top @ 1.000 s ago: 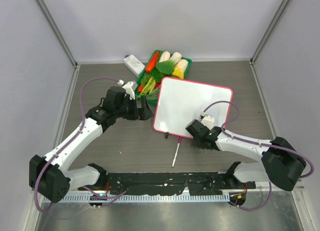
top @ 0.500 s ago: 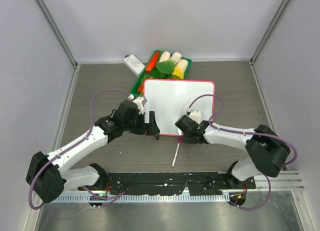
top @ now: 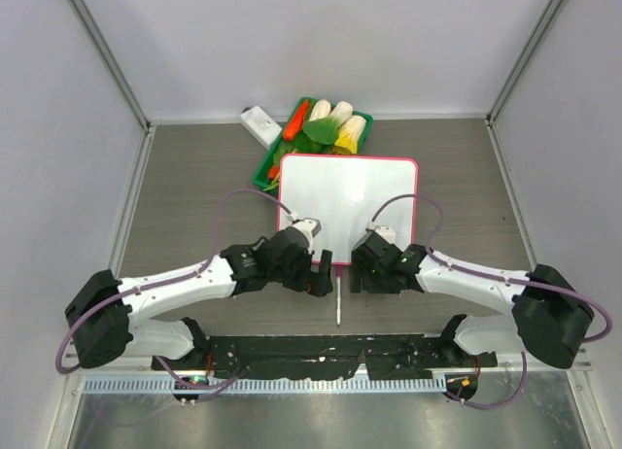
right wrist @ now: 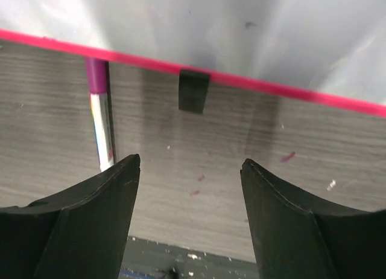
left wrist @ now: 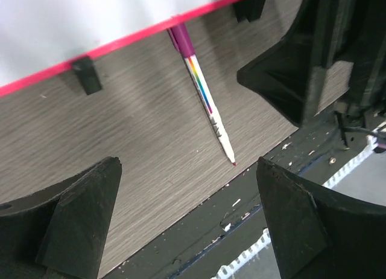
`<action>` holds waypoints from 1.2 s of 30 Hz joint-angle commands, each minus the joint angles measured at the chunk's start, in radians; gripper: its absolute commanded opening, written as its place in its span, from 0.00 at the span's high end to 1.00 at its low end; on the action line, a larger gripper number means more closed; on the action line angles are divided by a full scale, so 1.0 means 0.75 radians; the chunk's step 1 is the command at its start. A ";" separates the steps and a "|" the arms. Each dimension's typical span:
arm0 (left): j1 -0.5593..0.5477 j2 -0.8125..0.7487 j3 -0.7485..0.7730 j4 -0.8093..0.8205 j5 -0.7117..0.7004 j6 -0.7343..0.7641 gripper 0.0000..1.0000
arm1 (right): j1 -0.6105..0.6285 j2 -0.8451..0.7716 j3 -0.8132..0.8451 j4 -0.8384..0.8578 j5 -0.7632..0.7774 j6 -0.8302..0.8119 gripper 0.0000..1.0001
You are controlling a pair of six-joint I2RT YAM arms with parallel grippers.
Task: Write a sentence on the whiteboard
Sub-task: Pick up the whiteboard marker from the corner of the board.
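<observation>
The whiteboard (top: pixel 348 201), white with a pink-red rim, lies flat and square on the table; no sentence shows on its face. A marker (top: pixel 338 298) lies in front of it, purple end tucked under the near rim and tip pointing toward the arms. My left gripper (top: pixel 323 274) hovers open just left of the marker. In the left wrist view, the marker (left wrist: pixel 205 104) lies beyond the wide-spread left gripper (left wrist: pixel 190 230) and below the whiteboard (left wrist: pixel 90 13). My right gripper (top: pixel 359 274) is open right of the marker, off the near rim. The right wrist view shows the right gripper (right wrist: pixel 190 188) empty, the whiteboard (right wrist: pixel 211 25) ahead and the marker (right wrist: pixel 99 119) at left.
A green basket (top: pixel 262 167) of vegetables touches the board's far left corner, with a small white block (top: pixel 259 124) beside it. Black clips (right wrist: pixel 194 92) stick out under the board's near rim. The black base rail (top: pixel 321 352) runs along the table's near edge.
The board swung from tilted to square and shifted left. My right gripper let go of its near edge and opened. My left arm moved right and nearer, toward the marker.
</observation>
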 commanded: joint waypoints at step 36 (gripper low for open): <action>-0.524 0.578 0.403 -0.241 -0.583 -0.392 0.33 | -0.642 -0.539 0.204 -0.271 -0.033 -0.310 0.01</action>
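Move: The whiteboard marker lies on the table some 11 cm below the open left hand, about 3 cm back and 4 cm to its right, its cap at the board's near edge. The whiteboard's middle is about 17 cm ahead of that hand and 6 cm right; the board's right clip is 3 cm ahead and 10 cm right. From the right hand, the marker is about 3 cm back, 6 cm left and 3 cm below. Above the marker, the left hand swings right nearly 10 cm while drawing back about 5 cm and sinking, then comes some 4 cm back left and rises slightly, its fingers tilting some 20 degrees steeper and partly closing. The right hand opens fully, lifts about 10 cm and retreats right, away from the marker, also some 5 cm forward. ##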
